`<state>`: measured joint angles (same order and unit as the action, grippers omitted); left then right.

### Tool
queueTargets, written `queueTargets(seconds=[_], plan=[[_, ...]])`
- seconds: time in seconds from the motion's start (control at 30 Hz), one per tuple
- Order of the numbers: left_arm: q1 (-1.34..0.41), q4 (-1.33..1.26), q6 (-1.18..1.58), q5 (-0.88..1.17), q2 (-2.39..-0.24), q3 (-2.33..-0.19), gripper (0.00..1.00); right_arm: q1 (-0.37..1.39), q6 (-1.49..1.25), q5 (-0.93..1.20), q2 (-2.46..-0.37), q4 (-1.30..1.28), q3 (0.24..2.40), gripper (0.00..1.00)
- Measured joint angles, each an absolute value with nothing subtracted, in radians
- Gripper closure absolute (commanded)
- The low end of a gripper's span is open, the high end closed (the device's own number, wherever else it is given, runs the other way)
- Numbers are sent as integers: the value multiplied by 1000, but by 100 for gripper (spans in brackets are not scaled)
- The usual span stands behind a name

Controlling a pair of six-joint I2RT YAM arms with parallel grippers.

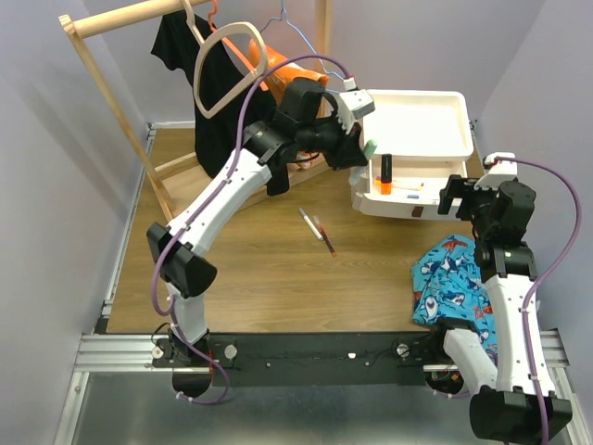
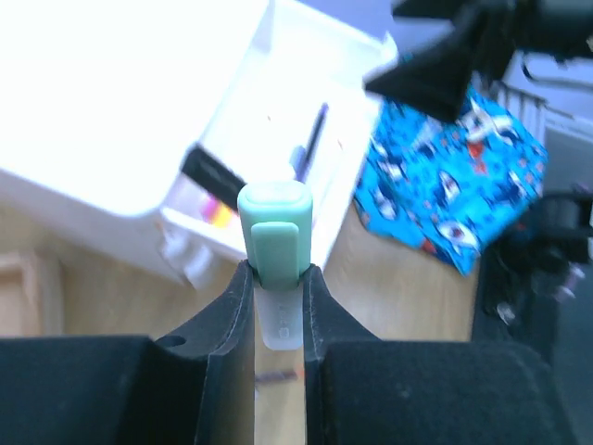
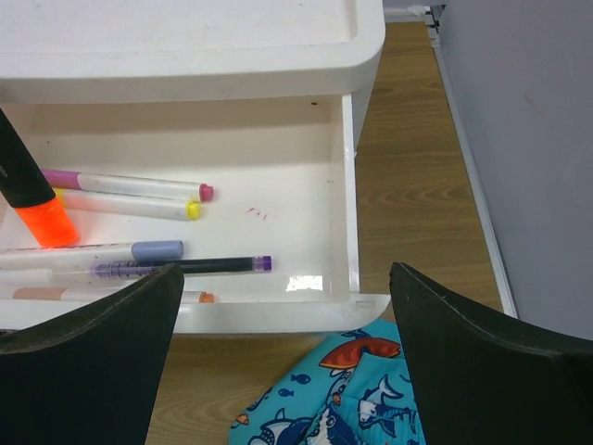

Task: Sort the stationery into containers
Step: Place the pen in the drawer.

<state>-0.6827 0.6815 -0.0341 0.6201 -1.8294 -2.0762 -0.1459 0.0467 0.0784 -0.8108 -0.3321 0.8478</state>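
Note:
My left gripper (image 1: 363, 141) is shut on a pale green highlighter (image 1: 369, 146), cap end sticking out past the fingertips, over the left end of the white drawer unit (image 1: 435, 153). In the left wrist view the highlighter (image 2: 275, 236) is pinched between the black fingers (image 2: 222, 324). The top drawer (image 3: 352, 185) stands pulled out and holds several pens (image 3: 176, 265) and an orange highlighter (image 3: 42, 218) standing on end. Two pens (image 1: 317, 230) lie on the table. My right gripper (image 1: 460, 195) hangs open in front of the drawer, holding nothing.
A blue shark-print cloth (image 1: 454, 278) lies by the drawer's front right corner, under my right gripper (image 3: 284, 273). A wooden clothes rack (image 1: 102, 83) with a black garment (image 1: 218, 102) and hangers stands at the back left. Walls close in on both sides.

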Motion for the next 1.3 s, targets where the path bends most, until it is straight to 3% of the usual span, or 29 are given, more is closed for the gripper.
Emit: queueTargets(seconds=[0.43,1.2,1.3], plan=[[-698,459,-85,497,-2157,-2335,100,-152,51,78,-778,-341,848,0],[-787,346,-29,485,-2247,-2360,100,-159,51,78,-762,-346,843,0],[-794,344,-22,488,-2258,-2359,96,-160,51,78,-759,-347,834,0]])
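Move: The left gripper already holds the green pen. The open drawer's middle lies about 16 cm to its right, 5 cm farther out and some 17 cm below. The black-and-orange marker standing in the drawer is nearer, roughly 8 cm right, 4 cm ahead and 13 cm down; the cabinet's top tray is about 15 cm right, 13 cm ahead and 8 cm down. From the right gripper the drawer's middle is some 7 cm ahead, 8 cm left and 8 cm lower. Bring the left gripper swiftly forward about 10 cm while going right, then ease it on to the right and slightly back, sinking as it comes over the drawer beside the tray's front edge; about 12 cm rightward in all. Keep the green pen pinched, past the black-and-orange marker, which the hand or pen seems to nudge. ##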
